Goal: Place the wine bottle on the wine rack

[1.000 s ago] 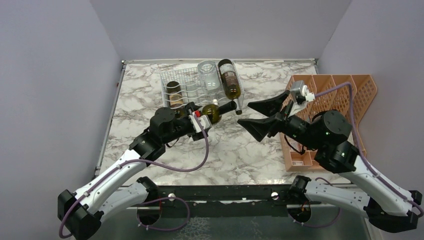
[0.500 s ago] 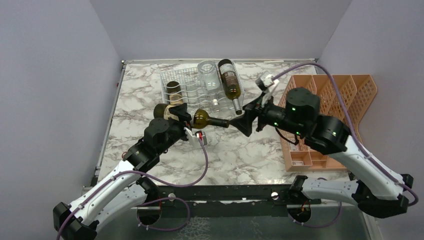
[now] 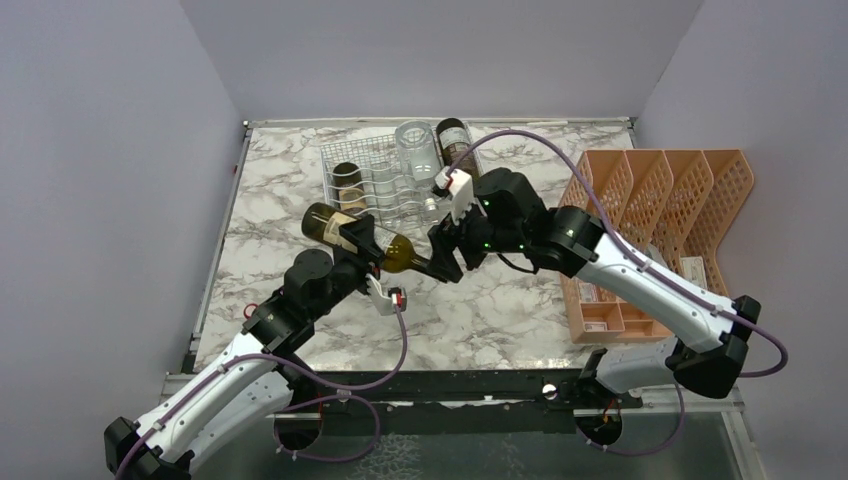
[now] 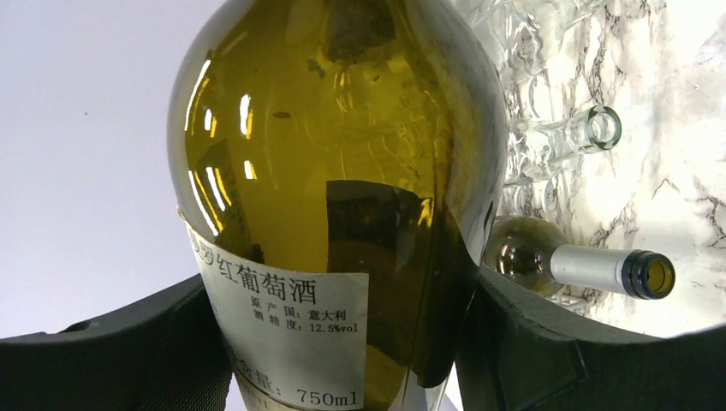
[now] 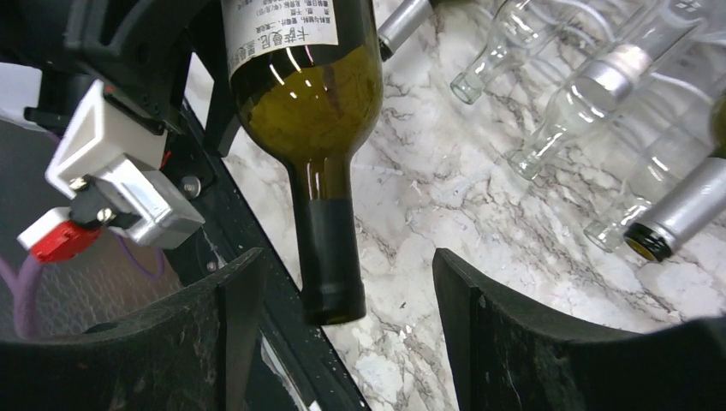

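The dark green wine bottle [image 3: 360, 238] with a white label hangs tilted above the table in front of the white wire wine rack [image 3: 375, 160]. My left gripper [image 3: 352, 248] is shut on its body; the left wrist view shows the labelled glass [image 4: 334, 171] filling the space between the black fingers [image 4: 128, 351]. The bottle's neck [image 5: 330, 257] points down to the right, between the fingers of my right gripper [image 5: 347, 317]. This gripper [image 3: 447, 255] is open, with a gap on both sides of the neck.
The rack holds a clear bottle [image 3: 415, 150], a green bottle [image 3: 455, 138] partly behind my right arm, and a dark one [image 3: 347, 180] at its left. An orange perforated divider tray [image 3: 660, 195] stands at the right. Marble tabletop [image 3: 500, 300] lies below.
The left arm pulled back and tilted the bottle, its base up to the left. The right arm swung left and brought its jaws round the neck, narrowing them slightly.
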You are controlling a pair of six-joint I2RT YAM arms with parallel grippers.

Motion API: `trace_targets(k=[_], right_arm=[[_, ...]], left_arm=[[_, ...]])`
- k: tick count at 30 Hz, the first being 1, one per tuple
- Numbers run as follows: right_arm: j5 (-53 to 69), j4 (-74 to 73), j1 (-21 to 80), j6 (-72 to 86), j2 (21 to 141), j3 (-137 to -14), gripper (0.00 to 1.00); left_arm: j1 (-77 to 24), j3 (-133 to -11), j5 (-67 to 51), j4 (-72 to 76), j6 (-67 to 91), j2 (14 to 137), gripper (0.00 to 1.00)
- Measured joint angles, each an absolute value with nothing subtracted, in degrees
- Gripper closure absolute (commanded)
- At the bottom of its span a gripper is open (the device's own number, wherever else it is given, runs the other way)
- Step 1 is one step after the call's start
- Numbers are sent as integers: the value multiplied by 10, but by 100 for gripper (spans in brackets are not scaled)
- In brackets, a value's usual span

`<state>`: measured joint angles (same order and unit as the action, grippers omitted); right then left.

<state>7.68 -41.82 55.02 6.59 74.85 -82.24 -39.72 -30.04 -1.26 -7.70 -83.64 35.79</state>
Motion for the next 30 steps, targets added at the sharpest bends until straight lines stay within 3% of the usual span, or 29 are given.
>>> trace_targets(k=[20,22,28,30], right_arm=[[166,-386,564,59,902,-822,42],[168,-385,568,59,908,-822,48],[170,-390,571,63,911,-822,91],[171,-391,570,61,911,-822,99]], left_arm=[[-397,-291,-42,-81,-873,354,100],[-397,-291,-43,-86,-875,354,100],[-394,-291,-37,-97,-875,354,100],[-394,-291,-36,-96,-875,354,98]])
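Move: The held wine bottle's neck lies roughly 9 cm below the right hand, some 5 cm to its left and 1 cm back. From the left hand, gripping the body, the neck is about 11 cm right, 4 cm back and near level. On the rack, counted from the right hand, the dark bottle lies about 24 cm ahead and 4 cm right, the clear bottle 24 cm ahead and 7 cm left, both about 18 cm below. The right hand sinks about 9 cm, shifting left some 5, and pinches the neck while the left keeps hold. ##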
